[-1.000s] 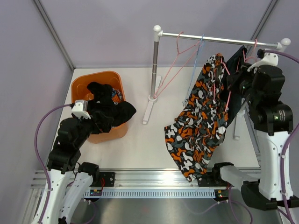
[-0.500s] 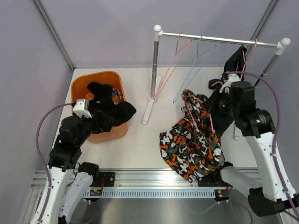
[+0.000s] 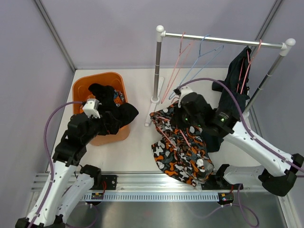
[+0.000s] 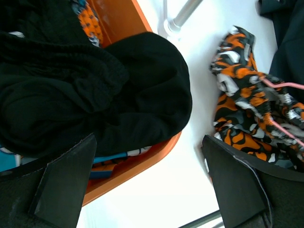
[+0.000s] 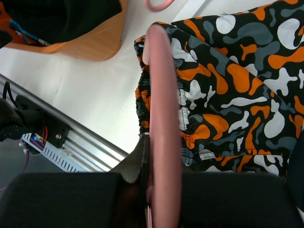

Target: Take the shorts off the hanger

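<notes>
The orange, black and white camouflage shorts (image 3: 183,154) (image 5: 247,80) lie crumpled on the table mid-right, still threaded on a pink hanger (image 3: 184,138) (image 5: 164,109). My right gripper (image 3: 179,118) (image 5: 159,190) is shut on that hanger, just above the cloth. Black shorts (image 3: 114,114) (image 4: 95,95) drape over the right rim of the orange basket (image 3: 83,85) (image 4: 142,164), with teal-blue and orange shorts (image 3: 119,97) (image 4: 88,21) underneath. My left gripper (image 3: 105,124) (image 4: 149,190) hangs open over that rim with nothing between its fingers. Dark navy shorts (image 3: 235,76) hang on a pink hanger at the rail's right end.
The clothes rack has a metal rail (image 3: 223,42), a left post (image 3: 156,66) with a white foot (image 3: 152,111), and a right post (image 3: 266,78). An empty pink hanger (image 3: 176,64) and an empty blue hanger (image 3: 199,56) hang on the rail. Purple walls enclose the table.
My right arm swung down and left from the rail, carrying the pink hanger and the camouflage shorts onto the table. My left arm shifted slightly right, staying open.
</notes>
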Robot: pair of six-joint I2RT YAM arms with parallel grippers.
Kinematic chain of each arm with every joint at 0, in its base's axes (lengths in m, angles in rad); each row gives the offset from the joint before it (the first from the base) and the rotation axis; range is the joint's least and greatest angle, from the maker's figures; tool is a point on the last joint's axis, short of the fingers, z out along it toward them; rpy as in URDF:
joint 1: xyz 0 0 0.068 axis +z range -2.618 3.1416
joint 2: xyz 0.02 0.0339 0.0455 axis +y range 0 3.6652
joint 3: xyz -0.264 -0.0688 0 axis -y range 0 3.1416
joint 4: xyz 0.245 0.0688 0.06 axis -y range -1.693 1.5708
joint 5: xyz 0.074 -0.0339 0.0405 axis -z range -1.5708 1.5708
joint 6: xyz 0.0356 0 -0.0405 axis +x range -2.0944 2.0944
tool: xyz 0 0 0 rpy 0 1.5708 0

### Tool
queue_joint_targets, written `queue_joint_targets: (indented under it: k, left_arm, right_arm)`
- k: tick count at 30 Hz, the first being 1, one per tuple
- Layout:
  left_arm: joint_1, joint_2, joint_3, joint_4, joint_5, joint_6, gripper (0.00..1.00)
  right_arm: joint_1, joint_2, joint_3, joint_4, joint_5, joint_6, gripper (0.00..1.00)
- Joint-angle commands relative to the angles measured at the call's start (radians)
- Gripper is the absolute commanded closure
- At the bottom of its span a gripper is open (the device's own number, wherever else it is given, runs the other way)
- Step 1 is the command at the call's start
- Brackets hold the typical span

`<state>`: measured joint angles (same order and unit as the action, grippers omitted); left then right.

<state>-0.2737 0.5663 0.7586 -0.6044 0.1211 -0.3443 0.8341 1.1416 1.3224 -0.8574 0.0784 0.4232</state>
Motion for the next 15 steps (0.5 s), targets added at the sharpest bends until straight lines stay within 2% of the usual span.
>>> queue_joint_targets:
  k: [1,7,13,14,15]
  left_arm:
    - [-0.045,0.040,0.015,0.025,0.022,-0.010,0.01]
    - [-0.160,0.098,0.042,0.098,0.015,-0.113,0.01]
    - [-0.393,0.237,0.126,0.147,-0.171,-0.157,0.01]
    - [-0.466,0.263,0.161,0.147,-0.208,-0.160,0.01]
    - [-0.502,0.288,0.177,0.153,-0.283,-0.162,0.01]
  right_arm:
    - [0.115,0.076,0.087,0.057,0.154,0.063,1.00]
    - [0.218,0.145,0.184,0.070,0.234,0.084,1.00]
    - [0.267,0.185,0.271,0.032,0.305,0.092,1.00]
    - [0.281,0.188,0.282,0.031,0.310,0.091,1.00]
    - [0.286,0.190,0.284,0.032,0.316,0.095,1.00]
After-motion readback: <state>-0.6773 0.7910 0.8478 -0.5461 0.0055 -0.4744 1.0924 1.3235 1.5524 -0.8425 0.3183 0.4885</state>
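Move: The left waist end of the shorts, hanging on the pink hanger in the right fingers, lies about 21 cm to the left hand's right, 5 cm ahead and roughly level with it. The black shorts draped over the basket rim are some 11 cm ahead of the left hand, 5 cm right and 8 cm down; the orange basket's middle is about 15 cm ahead, 8 cm left, 15 cm down. From the right hand the same waist end is some 6 cm ahead, 10 cm left, 4 cm down. Rightward swings the left hand, about 9 cm and speeding up, past the black shorts towards the waist end, turning some 15 degrees clockwise with its fingers wide open; it hasn't gripped the cloth. The right hand keeps its pinch on the pink hanger and carries it about 7 cm left to meet the left hand, slowing as it lifts some 4 cm late on. ##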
